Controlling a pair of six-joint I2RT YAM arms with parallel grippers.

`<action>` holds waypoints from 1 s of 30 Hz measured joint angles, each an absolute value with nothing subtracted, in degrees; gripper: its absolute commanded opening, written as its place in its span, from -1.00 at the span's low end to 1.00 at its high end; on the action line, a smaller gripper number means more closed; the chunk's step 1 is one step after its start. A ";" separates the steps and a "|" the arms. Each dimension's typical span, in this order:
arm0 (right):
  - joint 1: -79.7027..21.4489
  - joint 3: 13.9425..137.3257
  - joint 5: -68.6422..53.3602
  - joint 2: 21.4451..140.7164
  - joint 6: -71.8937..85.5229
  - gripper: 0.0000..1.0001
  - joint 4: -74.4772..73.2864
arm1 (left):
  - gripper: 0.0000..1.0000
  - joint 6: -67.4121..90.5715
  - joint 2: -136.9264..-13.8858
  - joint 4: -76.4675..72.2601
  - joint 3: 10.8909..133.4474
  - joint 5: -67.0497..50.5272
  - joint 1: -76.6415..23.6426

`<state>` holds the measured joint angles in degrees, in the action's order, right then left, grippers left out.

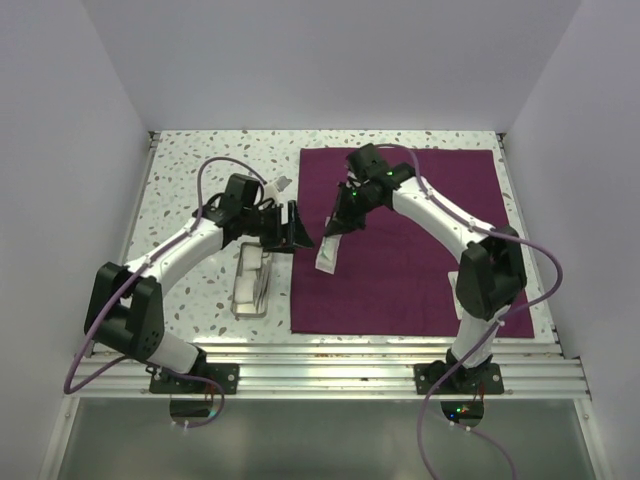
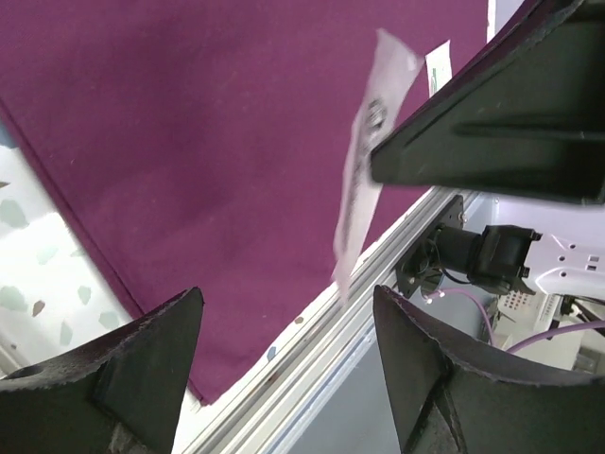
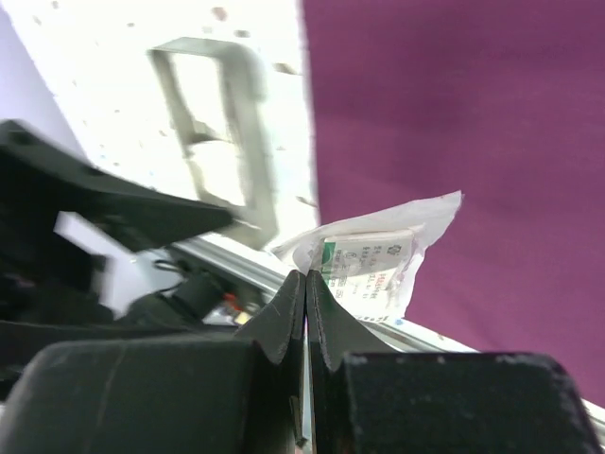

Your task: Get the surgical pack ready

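Note:
The purple cloth (image 1: pixel 410 250) of the surgical pack lies spread flat on the right half of the table. My right gripper (image 1: pixel 340 222) is shut on the top edge of a white printed gauze packet (image 1: pixel 328 252), which hangs above the cloth's left edge. In the right wrist view the jaws (image 3: pixel 306 276) pinch the packet (image 3: pixel 373 255). My left gripper (image 1: pixel 296 228) stands open just left of the packet, not touching it. In the left wrist view the packet (image 2: pixel 364 180) hangs beyond the open gripper (image 2: pixel 285 298). The tray (image 1: pixel 252 288) sits left of the cloth with something white inside.
An aluminium rail (image 1: pixel 330 355) runs along the near table edge behind both arm bases. White walls close in the table on the left, right and far sides. The speckled tabletop (image 1: pixel 190 170) shows left of the cloth.

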<state>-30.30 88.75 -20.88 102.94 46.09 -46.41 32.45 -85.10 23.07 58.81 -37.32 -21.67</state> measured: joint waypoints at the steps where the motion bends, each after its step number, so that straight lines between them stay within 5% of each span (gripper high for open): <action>1: -31.46 90.19 -20.93 103.98 47.22 -1.00 -45.98 | 0.53 32.60 -85.41 22.57 58.81 -37.30 -22.00; 10: -36.60 93.62 -21.78 106.76 52.14 -1.00 -43.79 | 0.32 33.91 -86.37 20.95 58.70 -37.21 -22.59; 16: -36.67 93.62 -22.04 106.78 53.12 -1.00 -43.62 | -0.46 34.13 -87.33 21.17 58.59 -36.95 -22.59; 17: -36.75 93.62 -22.04 106.91 53.15 -1.00 -43.62 | -0.81 34.11 -87.46 21.12 58.59 -37.06 -22.59; 18: -36.75 93.62 -22.15 107.02 53.17 -0.98 -43.64 | -0.95 34.26 -87.53 21.28 58.59 -37.04 -22.65; 19: -36.75 93.62 -22.31 107.15 53.19 -0.83 -43.62 | -1.00 33.95 -87.55 21.52 58.59 -36.77 -22.65; 20: -36.82 93.62 -22.68 107.26 53.25 -0.43 -43.48 | -1.00 33.61 -87.55 22.06 58.59 -36.16 -22.65; 23: -36.69 93.67 -23.00 107.33 52.51 -0.13 -43.62 | -1.00 33.04 -87.64 25.08 58.59 -33.56 -22.44; 30: -29.45 94.15 -20.73 106.98 44.27 0.01 -48.97 | -1.00 28.14 -84.60 35.66 55.24 -24.93 -14.11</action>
<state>-29.45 94.15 -20.73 106.98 44.27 -48.97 28.14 -84.60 35.66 55.24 -24.93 -14.11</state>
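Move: The sealed packet hangs from the right fingers, its middle about 8 cm to the right of the left hand, 3 cm nearer the base and 3 cm lower. The metal tray lies some 12 cm to the left of the left hand, 3 cm back and 13 cm below. From the right hand, the open left fingers are about 11 cm to the left and 2 cm back, roughly level; the tray is about 23 cm left, 6 cm back and 14 cm down. The packet is brought about 6 cm left by the right hand, in between the waiting open left fingers, which shut and pinch it. The right fingers then open about halfway, let go and draw back rightward and slightly forward, while the left hand carries the packet some 9 cm left and down towards the tray, its wrist turning about 20 degrees. ##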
